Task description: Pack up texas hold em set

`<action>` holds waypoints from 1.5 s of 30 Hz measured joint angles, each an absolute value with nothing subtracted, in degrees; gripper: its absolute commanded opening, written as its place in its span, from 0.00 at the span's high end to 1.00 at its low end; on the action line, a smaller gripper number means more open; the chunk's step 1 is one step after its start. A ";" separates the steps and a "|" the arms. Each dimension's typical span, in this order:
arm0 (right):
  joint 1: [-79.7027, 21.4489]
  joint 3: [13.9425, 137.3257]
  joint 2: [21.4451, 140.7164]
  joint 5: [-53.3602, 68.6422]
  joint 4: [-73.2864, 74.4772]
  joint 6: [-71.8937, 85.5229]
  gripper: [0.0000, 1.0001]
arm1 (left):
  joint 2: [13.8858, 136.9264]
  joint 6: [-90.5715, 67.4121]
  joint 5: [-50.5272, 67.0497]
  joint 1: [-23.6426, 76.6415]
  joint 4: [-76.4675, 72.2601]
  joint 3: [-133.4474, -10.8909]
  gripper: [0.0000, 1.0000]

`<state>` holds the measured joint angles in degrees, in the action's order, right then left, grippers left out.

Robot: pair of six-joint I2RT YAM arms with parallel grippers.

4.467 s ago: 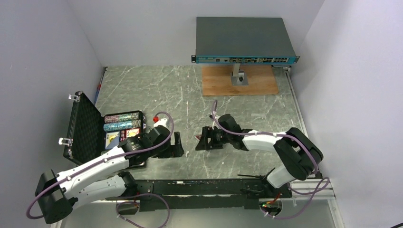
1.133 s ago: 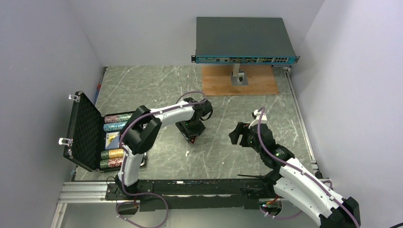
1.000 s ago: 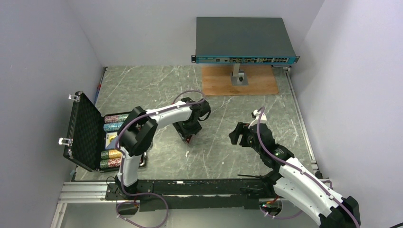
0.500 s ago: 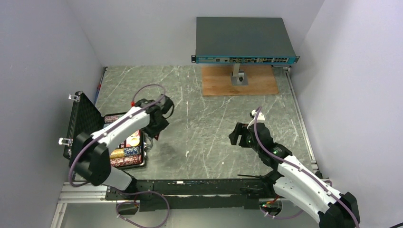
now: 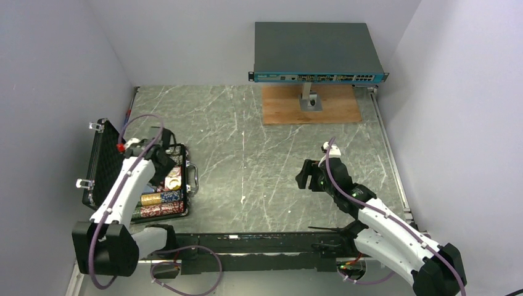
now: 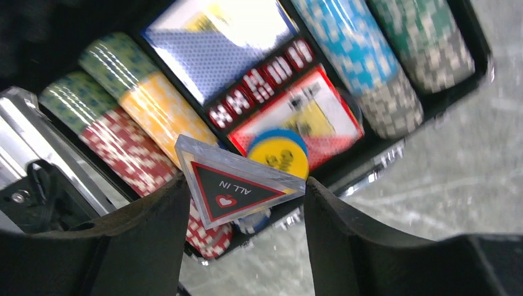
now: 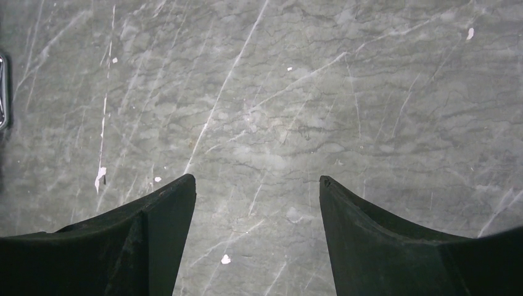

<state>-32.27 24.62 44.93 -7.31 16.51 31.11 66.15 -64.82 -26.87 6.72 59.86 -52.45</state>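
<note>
The black briefcase (image 5: 106,161) lies open at the table's left, foam lid up, handle (image 5: 196,177) toward the middle. In the left wrist view it holds rows of chips (image 6: 359,58), a red-yellow card box (image 6: 308,105) and a yellow disc (image 6: 279,156) on a blue one. My left gripper (image 6: 245,182) hangs over the case, shut on the clear triangular token (image 6: 231,185) with the red-bordered "ALL IN" face. From above, the left gripper (image 5: 163,163) is over the case. My right gripper (image 5: 303,175) hovers open over bare table, and the right wrist view shows nothing inside the gripper (image 7: 256,182).
A big grey network switch (image 5: 317,52) stands on a post above a wooden board (image 5: 311,106) at the back. White walls close in the left, back and right sides. The marble tabletop (image 5: 247,154) stretches between the two arms.
My left arm has swung left from the table's middle to above the open case, carrying the triangular token. The right arm has moved to the right.
</note>
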 measured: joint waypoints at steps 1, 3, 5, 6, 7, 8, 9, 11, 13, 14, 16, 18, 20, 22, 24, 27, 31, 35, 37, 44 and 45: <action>-32.27 24.73 44.95 -7.22 16.49 31.09 0.25 | 65.73 -63.66 -26.81 4.38 59.64 -52.40 1.00; -32.27 24.73 44.86 -7.07 16.45 31.07 0.25 | 65.36 -61.58 -26.74 -0.82 58.96 -52.40 1.00; -32.27 24.73 44.71 -6.90 16.45 31.07 0.25 | 65.47 -59.64 -26.65 -5.58 58.48 -52.40 1.00; -32.27 24.73 44.62 -6.85 16.47 31.07 0.25 | 65.63 -58.98 -26.59 -7.31 58.19 -52.40 1.00; -32.27 24.73 44.56 -6.85 16.45 31.07 0.25 | 65.91 -58.33 -26.55 -8.67 57.98 -52.42 1.00; -32.27 24.73 44.53 -6.85 16.45 31.07 0.25 | 66.57 -57.63 -26.26 -10.22 57.84 -52.58 1.00; -32.27 24.73 44.53 -6.85 16.49 31.07 0.25 | 67.46 -57.17 -26.06 -11.29 57.78 -52.80 1.00; -32.27 24.73 44.56 -6.85 16.49 31.07 0.25 | 69.78 -56.18 -25.26 -13.26 57.76 -53.69 1.00; -32.27 24.73 44.56 -6.85 16.51 31.07 0.25 | 73.08 -54.89 -23.94 -15.53 57.65 -55.35 0.99; -32.27 24.75 44.56 -6.87 16.51 31.07 0.25 | 74.48 -54.37 -23.44 -16.62 57.25 -55.99 0.97; -32.27 24.75 44.62 -6.85 16.49 31.07 0.25 | 76.79 -53.17 -22.44 -18.59 56.14 -56.64 0.95; -32.27 24.77 44.95 -6.85 16.49 31.07 0.25 | 78.48 -51.90 -21.23 -20.10 55.07 -56.71 0.92; -32.27 24.97 45.93 -6.85 16.53 31.07 0.25 | 80.23 -51.09 -19.99 -21.17 54.17 -56.73 0.90; -32.27 25.28 46.94 -6.83 16.53 31.09 0.25 | 81.69 -50.41 -19.03 -21.61 53.08 -56.62 0.89; -32.27 25.58 47.97 -6.83 16.49 31.14 0.25 | 82.26 -50.24 -18.26 -21.67 51.99 -56.14 0.88; -32.27 25.82 48.99 -6.63 16.45 31.35 0.25 | 82.26 -50.22 -17.06 -21.63 49.91 -54.76 0.87; -32.27 26.15 49.95 -5.98 16.27 31.77 0.25 | 82.72 -50.15 -15.22 -21.67 48.23 -53.89 0.84; -32.27 26.44 50.78 -5.82 16.25 31.79 0.25 | 84.71 -50.17 -14.33 -21.65 47.37 -53.89 0.78; -32.27 26.44 50.81 -5.80 16.25 31.94 0.25 | 85.25 -50.28 -13.87 -21.76 47.00 -53.82 0.79; -32.27 26.44 50.76 -5.65 16.23 32.16 0.25 | 85.60 -53.10 -13.28 -21.93 46.96 -53.80 0.71; -32.27 26.44 50.74 -5.65 16.23 32.16 0.25 | 85.60 -53.82 -13.32 -21.93 46.98 -53.80 0.69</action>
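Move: The left hand holds the triangular ALL IN piece above the open case, with the blue card deck about 9 cm to its left, 1 cm ahead and 9 cm below. The big blind button lies 2 cm to the right and 1 cm ahead, the yellow chip row 5 cm back and 4 cm left, and the case lid stands some 17 cm left and 2 cm ahead. The deck is about 58 cm left of the right hand, 1 cm ahead. The ALL IN piece, still pinched in the left fingers, travels about 10 cm left over the case towards the blue card deck, then sinks some 6.5 cm, coming about 2 cm forward. The wrist turns about 15 degrees counter-clockwise and its left side dips a little, while the wrist or forearm bears outward on the lid; the fingers keep their hold. ##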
